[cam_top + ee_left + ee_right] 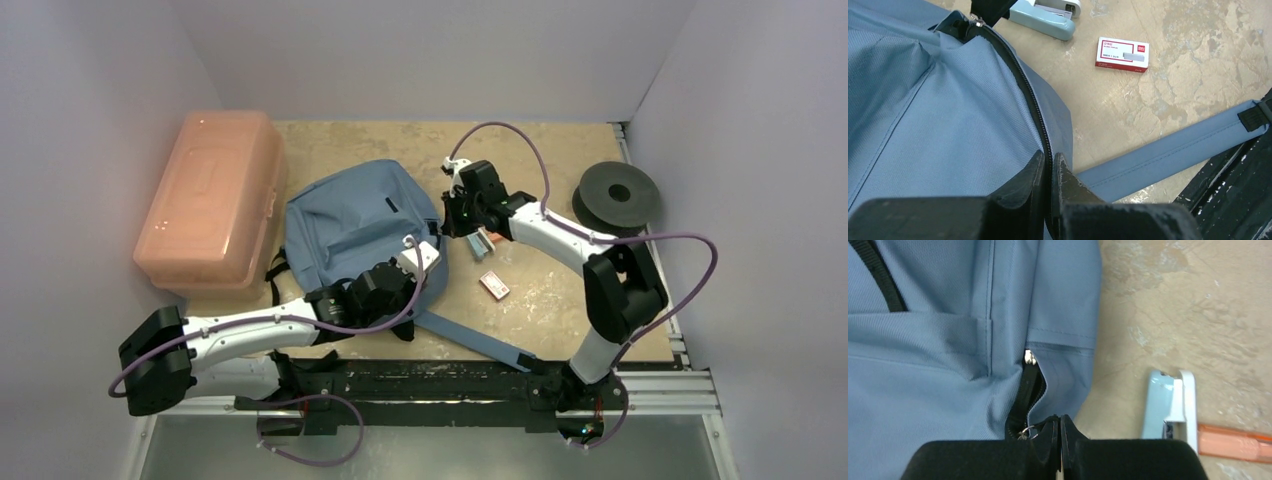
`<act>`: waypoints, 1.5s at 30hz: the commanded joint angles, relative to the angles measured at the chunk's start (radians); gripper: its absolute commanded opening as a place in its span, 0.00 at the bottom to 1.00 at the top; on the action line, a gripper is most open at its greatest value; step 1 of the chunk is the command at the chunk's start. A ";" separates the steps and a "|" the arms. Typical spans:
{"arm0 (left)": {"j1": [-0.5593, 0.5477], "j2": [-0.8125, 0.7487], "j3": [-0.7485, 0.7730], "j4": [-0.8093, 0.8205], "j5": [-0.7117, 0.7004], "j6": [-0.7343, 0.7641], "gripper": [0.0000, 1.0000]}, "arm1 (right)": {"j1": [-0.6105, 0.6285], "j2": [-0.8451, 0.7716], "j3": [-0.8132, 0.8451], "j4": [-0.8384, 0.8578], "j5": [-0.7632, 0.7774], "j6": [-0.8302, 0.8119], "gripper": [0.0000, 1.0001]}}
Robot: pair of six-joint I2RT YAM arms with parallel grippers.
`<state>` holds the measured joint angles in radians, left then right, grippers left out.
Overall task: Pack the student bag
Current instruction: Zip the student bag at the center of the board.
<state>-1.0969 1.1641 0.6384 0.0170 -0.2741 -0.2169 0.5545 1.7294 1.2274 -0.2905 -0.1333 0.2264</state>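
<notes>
The student bag [355, 225], blue-grey with black zipper trim, lies flat in the middle of the table. My left gripper [425, 255] is at its right edge. In the left wrist view the jaws [1048, 162] are shut on the bag's zipper seam [1030, 100], with the black zipper track running between them. My right gripper [462, 215] is at the bag's upper right corner. Its jaws [1059, 422] are shut on the zipper pull, and the metal ring [1026, 432] sits just to their left. The zipper [1030, 390] gapes slightly there.
A pale blue stapler [482, 243] and a red-and-white staple box [494, 286] lie right of the bag. An orange stick [1235, 442] lies beside the stapler. A salmon-pink plastic box [210, 200] stands at the left, a black spool [617, 195] at the right. A bag strap [1173, 150] trails forward.
</notes>
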 commanded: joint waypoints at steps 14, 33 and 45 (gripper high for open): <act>-0.050 -0.077 -0.113 -0.073 0.166 -0.058 0.00 | -0.100 -0.136 -0.034 0.176 0.485 -0.131 0.00; -0.063 -0.012 -0.037 0.025 0.233 -0.117 0.07 | -0.146 0.016 0.123 0.092 0.308 -0.064 0.34; 0.138 0.068 0.264 -0.152 0.431 -0.323 0.57 | -0.139 -0.252 -0.017 0.037 -0.040 0.128 0.93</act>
<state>-1.0592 1.3384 0.7856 0.0193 0.0929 -0.4507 0.3977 1.5650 1.2438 -0.3141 0.0540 0.2535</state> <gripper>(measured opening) 0.494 0.926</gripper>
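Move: The right hand still holds one zip slider's tab at the bag's right edge; the other slider, which it goes to, lies about 4 cm ahead, 1 cm left and slightly below. The stapler is about 7 cm right, 2 cm back and 8 cm lower; the staple box about 10 cm right and 11 cm back. The left hand still pinches the zip edge; that other slider lies roughly 12 cm ahead and 4 cm right of it. Right hand eases up-right, drags the zip tab about 6 cm forward and down, then both hands release. ##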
